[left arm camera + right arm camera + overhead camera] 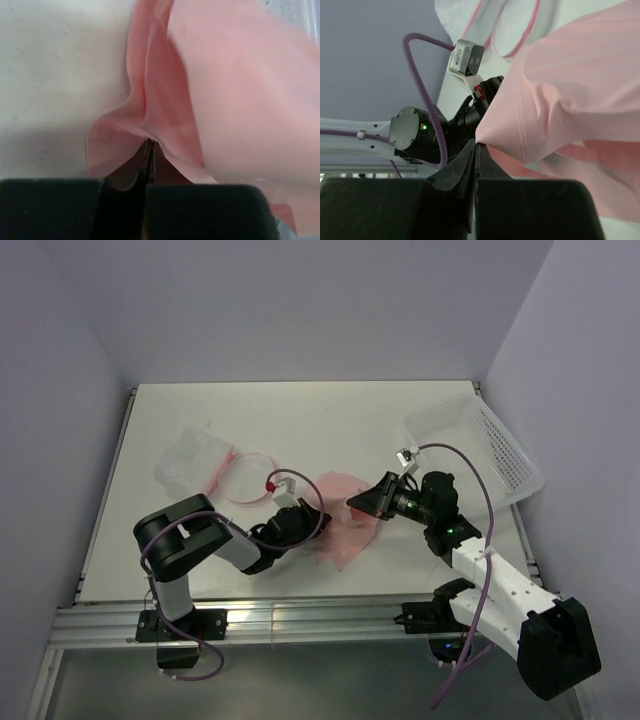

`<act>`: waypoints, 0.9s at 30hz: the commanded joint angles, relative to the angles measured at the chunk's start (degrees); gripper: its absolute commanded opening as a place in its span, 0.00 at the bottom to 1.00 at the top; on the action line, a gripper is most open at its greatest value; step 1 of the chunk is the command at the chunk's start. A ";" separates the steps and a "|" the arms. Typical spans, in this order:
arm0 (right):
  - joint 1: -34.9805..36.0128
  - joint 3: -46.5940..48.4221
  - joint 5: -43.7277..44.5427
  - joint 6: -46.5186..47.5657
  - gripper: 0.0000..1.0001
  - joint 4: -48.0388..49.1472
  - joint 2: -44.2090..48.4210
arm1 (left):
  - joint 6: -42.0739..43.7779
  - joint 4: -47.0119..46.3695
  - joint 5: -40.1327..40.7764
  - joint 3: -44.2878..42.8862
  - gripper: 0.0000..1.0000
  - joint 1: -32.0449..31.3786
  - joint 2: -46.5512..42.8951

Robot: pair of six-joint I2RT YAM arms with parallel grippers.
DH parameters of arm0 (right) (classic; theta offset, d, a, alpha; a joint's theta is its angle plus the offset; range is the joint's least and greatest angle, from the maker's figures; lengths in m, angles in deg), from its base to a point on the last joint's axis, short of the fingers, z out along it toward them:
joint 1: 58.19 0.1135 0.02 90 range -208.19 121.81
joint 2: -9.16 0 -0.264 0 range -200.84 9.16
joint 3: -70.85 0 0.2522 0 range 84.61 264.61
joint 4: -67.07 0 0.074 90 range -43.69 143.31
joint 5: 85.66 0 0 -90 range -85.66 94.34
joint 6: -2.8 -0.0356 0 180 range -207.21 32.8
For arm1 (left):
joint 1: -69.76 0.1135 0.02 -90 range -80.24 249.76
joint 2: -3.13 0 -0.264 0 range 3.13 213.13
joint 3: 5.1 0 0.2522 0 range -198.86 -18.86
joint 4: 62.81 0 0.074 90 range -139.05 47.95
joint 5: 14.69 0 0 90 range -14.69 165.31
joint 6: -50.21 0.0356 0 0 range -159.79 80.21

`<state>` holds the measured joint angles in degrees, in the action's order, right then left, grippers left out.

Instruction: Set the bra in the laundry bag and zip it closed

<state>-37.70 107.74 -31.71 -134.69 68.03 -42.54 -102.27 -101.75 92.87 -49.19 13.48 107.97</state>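
The light-pink bra (343,523) lies in the middle of the table, stretched between both grippers. My left gripper (317,521) is shut on a fold of its fabric (165,110), the jaws pressed together at the pinch (149,142). From the other side my right gripper (356,503) is shut on a corner of the bra (560,95), which hangs lifted from its tips (476,144). Left of them the laundry bag (196,464) lies open, its pink zipper rim (247,478) facing the bra. The bag (465,15) also shows at the top of the right wrist view.
A rigid white perforated basket (487,445) stands at the back right corner of the table. The left arm's wrist and camera (466,57) sit close in front of the right gripper. Walls close in the table on three sides.
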 commanded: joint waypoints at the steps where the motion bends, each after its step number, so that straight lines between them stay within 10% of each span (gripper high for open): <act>1: 0.25 -2.72 -1.20 -5.14 0.00 4.51 2.12 | -0.80 -4.58 2.13 4.11 0.06 1.34 -2.88; 7: 1.57 -11.87 4.48 -11.93 0.00 4.54 11.35 | -3.26 -12.86 -0.43 16.76 0.39 2.31 -6.30; 14: 6.13 -16.02 6.16 -8.24 0.00 0.83 6.80 | -0.20 -0.92 2.13 20.58 0.43 1.87 -22.62; 19: 10.79 -13.82 5.73 -6.22 0.00 0.22 -1.72 | 3.59 12.71 4.40 16.62 0.65 1.34 -31.87; 22: 11.06 -12.77 6.95 -4.73 0.25 -2.04 -1.31 | 5.43 17.53 2.57 14.34 0.77 2.48 -34.26; 24: 10.97 -10.67 11.07 -0.69 0.67 -9.60 1.24 | 7.36 19.30 0.90 12.76 0.78 2.74 -33.91; 27: 10.89 -6.19 14.42 4.14 0.90 -18.13 7.30 | 9.82 21.41 -2.18 9.86 0.79 2.75 -32.07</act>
<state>-26.95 95.39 -22.40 -137.14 57.34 -40.01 -97.07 -85.40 93.73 -36.05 16.06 74.81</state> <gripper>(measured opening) 0.858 0.783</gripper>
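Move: The half-lifted bra lies with its middle roughly 5 cm to the left hand's right, level ahead and just below its tips. The right hand pinches the raised side; from there the middle is about 4 cm farther out, 2 cm left and 13 cm down, the bra's near end some 7 cm back, 4 cm left and 15 cm down. From the left hand, the pink-rimmed ring lies 13 cm ahead and 21 cm left, the laundry bag 17 cm ahead and 35 cm left. The bra's raised side is lowered by the right hand, some 12 cm down and 8 cm back towards the near table edge, fingers tipping down about 20 degrees; then they open wide and let go, lifting slightly. The left hand comes free of the bra, goes about 9 cm left and a little back while opening, then rises some 6 cm, opening wide. ##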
